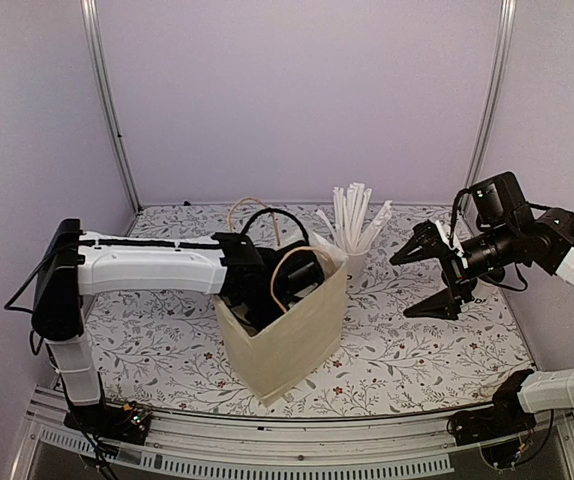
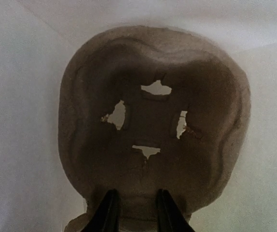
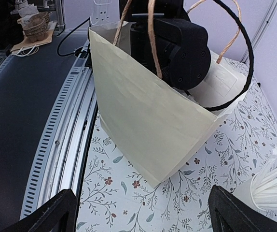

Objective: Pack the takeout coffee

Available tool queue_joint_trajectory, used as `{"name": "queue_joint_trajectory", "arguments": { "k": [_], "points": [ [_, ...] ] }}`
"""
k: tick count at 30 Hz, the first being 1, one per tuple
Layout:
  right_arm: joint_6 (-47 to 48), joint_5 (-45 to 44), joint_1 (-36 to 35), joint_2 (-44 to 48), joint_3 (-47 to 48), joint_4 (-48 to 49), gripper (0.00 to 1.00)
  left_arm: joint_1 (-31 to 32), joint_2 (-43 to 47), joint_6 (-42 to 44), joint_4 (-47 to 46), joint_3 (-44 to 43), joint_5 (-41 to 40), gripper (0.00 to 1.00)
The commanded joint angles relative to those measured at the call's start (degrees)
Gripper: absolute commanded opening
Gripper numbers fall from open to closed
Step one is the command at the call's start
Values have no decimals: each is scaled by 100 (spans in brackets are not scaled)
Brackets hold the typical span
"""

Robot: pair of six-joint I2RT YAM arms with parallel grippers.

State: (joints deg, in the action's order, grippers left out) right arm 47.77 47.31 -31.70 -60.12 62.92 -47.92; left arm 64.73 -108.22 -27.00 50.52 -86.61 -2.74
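No takeout coffee shows in any view. A cream paper bag [image 1: 302, 335] [image 3: 148, 121] with twine handles stands at the table's middle. My left arm reaches down into it, so in the top view the bag hides its gripper. Inside the bag, in the left wrist view, a brown pulp cup carrier [image 2: 153, 125] lies against the white lining. My left gripper [image 2: 136, 195] is shut on the carrier's narrow middle. My right gripper [image 1: 403, 287] [image 3: 143, 205] hangs wide open to the right of the bag, above the floral table, with nothing between its fingers.
A white cup bristling with long white straws [image 1: 355, 225] [image 3: 273, 186] stands just behind and right of the bag. The table's metal front rail [image 3: 61, 140] runs close to the bag. A stack of brown carriers [image 3: 34, 24] sits off the table.
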Motion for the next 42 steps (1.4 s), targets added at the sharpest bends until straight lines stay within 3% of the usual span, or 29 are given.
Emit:
{"name": "queue_joint_trajectory", "arguments": {
  "k": [1,9,16,27,35,42],
  "points": [
    [-51,128,28,27,-80,99,99,-59,-32,26,-660,343,186,23],
    [-57,146,33,-30,-113,114,99,-147,67,-10,-1533,871,196,24],
    [-72,164,33,-35,-124,123,99,-201,-14,10,-1337,860,229,25],
    [-74,371,66,3,-94,56,99,102,429,285,-217,-330,-34,63],
    [-122,365,162,56,-164,76,99,115,770,531,215,-1155,-35,64],
    [-229,331,632,129,-592,411,99,189,1355,637,3,-1738,-157,63]
  ]
}}
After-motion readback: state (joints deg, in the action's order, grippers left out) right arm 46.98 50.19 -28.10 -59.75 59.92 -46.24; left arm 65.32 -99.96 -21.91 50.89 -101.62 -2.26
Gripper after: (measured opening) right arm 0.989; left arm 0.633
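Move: The left hand, pointing down inside the bag, already pinches the brown cup tray by its middle bridge; the bag floor it is bound for lies straight beneath, about 6 cm down. From that hand the straw cup stands some 22 cm ahead and 13 to the right, and the near handle about 4 cm back, 4 to the right and 22 above. From the right hand the bag floor is roughly 22 cm left, 3 ahead and 24 down. Lower the left gripper straight down about 3 cm more, setting the held tray onto the bag floor, pause, then open the fingers partway to let go of the bridge. Draw the open hand up some 19 cm between the bag's walls, drifting about 4 cm right and tilting the fingertips roughly 20 degrees outward to the right, until they are up by the handles. ##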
